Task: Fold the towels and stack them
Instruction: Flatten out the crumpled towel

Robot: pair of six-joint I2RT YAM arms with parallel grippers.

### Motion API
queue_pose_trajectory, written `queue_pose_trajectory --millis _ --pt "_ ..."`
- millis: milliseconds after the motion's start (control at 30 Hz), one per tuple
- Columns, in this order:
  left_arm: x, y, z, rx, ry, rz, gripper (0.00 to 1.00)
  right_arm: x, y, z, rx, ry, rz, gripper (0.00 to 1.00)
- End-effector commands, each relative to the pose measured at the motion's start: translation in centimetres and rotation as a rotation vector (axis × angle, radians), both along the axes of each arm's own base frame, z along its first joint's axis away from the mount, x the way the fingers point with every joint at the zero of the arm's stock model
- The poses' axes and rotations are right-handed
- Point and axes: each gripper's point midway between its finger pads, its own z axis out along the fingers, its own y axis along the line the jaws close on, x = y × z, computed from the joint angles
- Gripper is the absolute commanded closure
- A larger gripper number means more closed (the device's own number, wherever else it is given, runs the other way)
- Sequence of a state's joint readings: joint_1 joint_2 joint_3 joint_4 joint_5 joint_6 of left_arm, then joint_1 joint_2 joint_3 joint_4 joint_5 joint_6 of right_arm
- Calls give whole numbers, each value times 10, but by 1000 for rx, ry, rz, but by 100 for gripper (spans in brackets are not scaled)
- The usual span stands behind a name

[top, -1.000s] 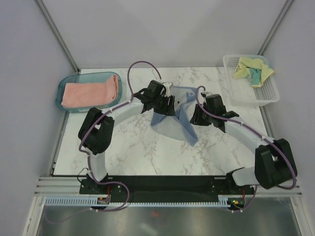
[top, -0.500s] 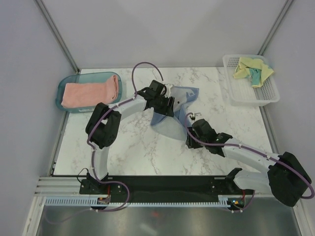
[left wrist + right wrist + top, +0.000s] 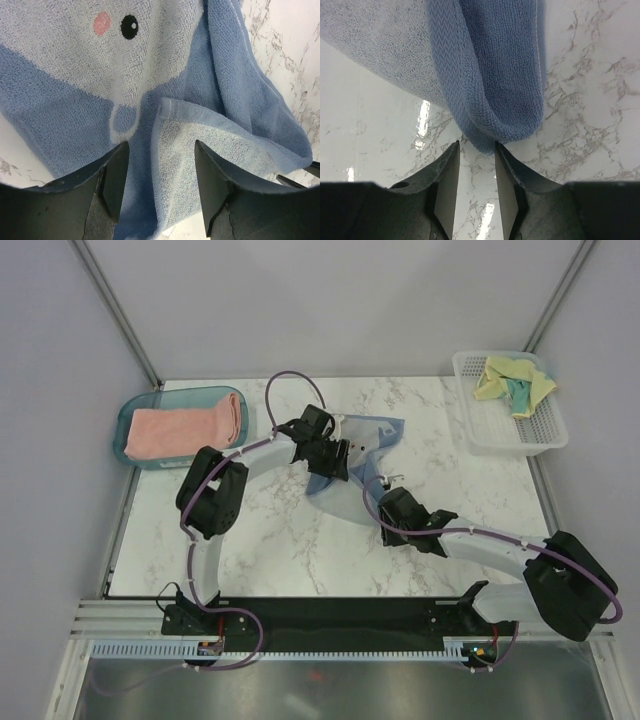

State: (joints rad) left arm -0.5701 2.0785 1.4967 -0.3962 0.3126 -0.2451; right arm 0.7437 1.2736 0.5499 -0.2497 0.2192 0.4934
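Observation:
The light blue towel [image 3: 345,495] lies crumpled on the marble table's middle; its printed face shows in the left wrist view [image 3: 75,75]. My left gripper [image 3: 328,458] is open, its jaws straddling a folded hem of that towel [image 3: 161,172]. My right gripper [image 3: 383,498] is open at the towel's near folded end [image 3: 495,75], which just reaches between the fingertips [image 3: 476,150]. The salmon-pink towel [image 3: 185,430] lies folded in the teal tray. The pale yellow and teal towel [image 3: 515,380] lies bunched in the basket.
The teal plastic tray [image 3: 125,430] sits at the far left. The white mesh basket [image 3: 500,430] sits at the far right. Bare marble table [image 3: 270,550] lies in front of the blue towel. Grey walls stand on three sides.
My right arm has swung from the blue towel's right side down to its near end. My left gripper has stayed over the towel's far part. The towel's right corner now lies flat.

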Motion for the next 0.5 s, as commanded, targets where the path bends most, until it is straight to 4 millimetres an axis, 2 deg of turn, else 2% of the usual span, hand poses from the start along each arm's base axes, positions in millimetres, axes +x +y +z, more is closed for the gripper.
queue_pose_trajectory --millis 0,67,167,200,267,367,467 --pt "8 4 24 -39 -13 57 37 5 -2 -4 -24 -25 -18 59" --pt "8 4 34 -50 -27 65 37 4 -3 -8 -39 -16 -26 62" --pt "11 7 53 -73 -58 73 36 6 -4 -12 -58 -8 -28 77" --pt "13 9 59 -81 -69 76 36 6 -4 -13 -64 -6 -27 87" --pt "18 13 75 -97 -105 78 35 9 -2 -9 -60 -18 -26 98" --pt "23 19 88 -107 -146 60 34 14 0 5 -59 -44 -6 100" --pt "21 15 96 -123 -205 -65 34 18 10 38 -11 -81 34 100"
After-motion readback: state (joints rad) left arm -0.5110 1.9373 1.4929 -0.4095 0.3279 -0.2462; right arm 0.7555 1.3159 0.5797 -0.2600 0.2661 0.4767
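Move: The blue towel's near corner lies right at the half-open right fingertips, about 1 cm ahead and 1 cm below. The towel's folded-over flap corner is roughly 15 cm ahead of the right hand and 5 cm to its left. From the open left gripper, the near corner is some 12 cm back and 8 cm right, while that flap corner is about 2 cm ahead, 3 cm right and 2 cm below. Shut the right gripper fully on the towel's near corner, easing down and forward less than 1 cm to pinch the tip against the table, then hold there. Meanwhile raise the open left gripper about 6 cm off the flap, drifting some 2 cm forward and 2 cm left, with only a slight tilt of the wrist. ##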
